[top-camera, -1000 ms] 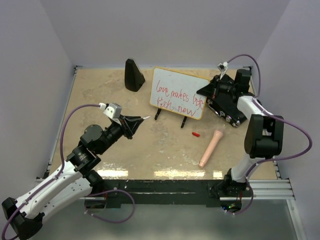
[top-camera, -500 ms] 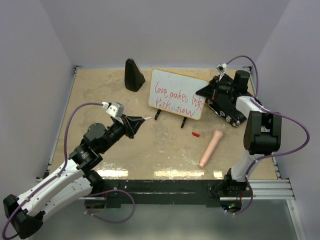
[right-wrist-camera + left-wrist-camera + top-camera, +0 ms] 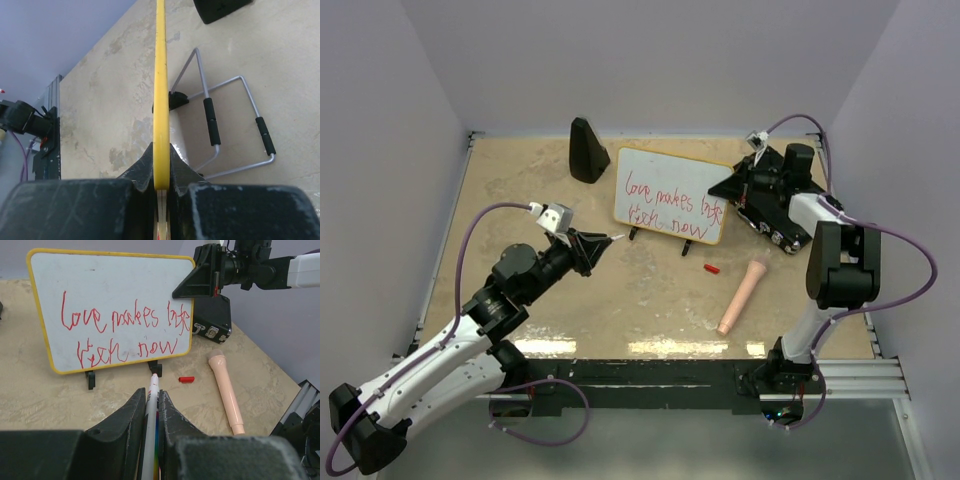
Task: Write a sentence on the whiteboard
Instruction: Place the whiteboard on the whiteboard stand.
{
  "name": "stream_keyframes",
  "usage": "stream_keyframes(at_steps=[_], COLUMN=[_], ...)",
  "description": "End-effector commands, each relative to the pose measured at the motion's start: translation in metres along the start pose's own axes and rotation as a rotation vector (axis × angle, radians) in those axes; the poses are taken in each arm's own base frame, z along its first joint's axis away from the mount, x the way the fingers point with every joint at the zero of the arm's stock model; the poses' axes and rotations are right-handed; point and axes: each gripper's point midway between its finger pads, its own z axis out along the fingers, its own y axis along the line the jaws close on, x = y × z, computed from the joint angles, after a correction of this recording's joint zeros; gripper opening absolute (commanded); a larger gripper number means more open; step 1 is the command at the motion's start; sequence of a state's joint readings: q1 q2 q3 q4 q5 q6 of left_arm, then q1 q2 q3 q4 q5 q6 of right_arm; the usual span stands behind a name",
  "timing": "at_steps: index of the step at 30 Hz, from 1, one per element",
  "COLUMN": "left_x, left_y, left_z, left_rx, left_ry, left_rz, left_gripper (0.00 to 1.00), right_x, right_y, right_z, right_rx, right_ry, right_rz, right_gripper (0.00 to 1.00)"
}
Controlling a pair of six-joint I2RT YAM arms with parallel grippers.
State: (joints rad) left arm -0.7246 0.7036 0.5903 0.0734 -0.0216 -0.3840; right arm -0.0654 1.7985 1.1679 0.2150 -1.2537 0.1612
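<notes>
The whiteboard (image 3: pixel 670 193) stands at the back middle of the table on two black feet, with a yellow rim. The sentence (image 3: pixel 672 198) in red cursive fills two lines; it reads clearly in the left wrist view (image 3: pixel 122 332). My right gripper (image 3: pixel 732 186) is shut on the board's right edge; the right wrist view shows the yellow rim (image 3: pixel 160 100) edge-on between the jaws. My left gripper (image 3: pixel 603 243) is shut on a white marker (image 3: pixel 151 415), tip towards the board and a little short of it.
A red marker cap (image 3: pixel 711 268) and a pink cylinder (image 3: pixel 741 296) lie in front of the board. A black wedge (image 3: pixel 586 150) stands behind the board's left. A black box (image 3: pixel 775 215) sits at the right. A wire stand (image 3: pixel 235 120) props the board from behind.
The whiteboard has shifted a little to the left with my right gripper on its edge. My left gripper with the marker has crept slightly forward and right.
</notes>
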Motion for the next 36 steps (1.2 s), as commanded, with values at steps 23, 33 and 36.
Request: stream_keyframes(at_steps=[23, 33, 36], left_x=[-0.008, -0.011, -0.01], left_y=[-0.005, -0.006, -0.011], left_z=[-0.01, -0.014, -0.013], left_rx=[0.034, 0.04, 0.068], left_ry=[-0.064, -0.075, -0.074], left_rz=[-0.028, -0.036, -0.039], left_gripper=[0.0, 0.0, 0.0], right_x=[0.044, 0.011, 0.011], right_y=[-0.052, -0.056, -0.051], right_z=[-0.021, -0.05, -0.054], right_rx=[0.11, 0.287, 0.303], right_ry=[0.137, 0.141, 0.153], right_rz=[-0.062, -0.206, -0.233], right_gripper=[0.49, 0.93, 0.97])
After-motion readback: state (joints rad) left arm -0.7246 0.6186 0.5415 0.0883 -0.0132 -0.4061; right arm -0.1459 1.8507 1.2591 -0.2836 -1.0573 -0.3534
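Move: Below and to the left of the right hand, which already grips the whiteboard's right edge, the whiteboard stand's middle lies about 15 cm left, 3 cm back and 13 cm down. The red cap is some 13 cm back and 2 cm left of the hand; the black case sits about 18 cm right and 6 cm ahead, both near table height. From the left hand, the stand is roughly 16 cm ahead, 17 cm right and 22 cm down. Sinking some 7 cm almost straight down towards the stand, the right hand lowers the whiteboard's held edge, begins to open partway down and then draws about 5 cm to the right, out of its grip. The fingers spread from nearly shut to wide, and their tips tilt down about 15 degrees; the hand starts rising slightly at the end. ##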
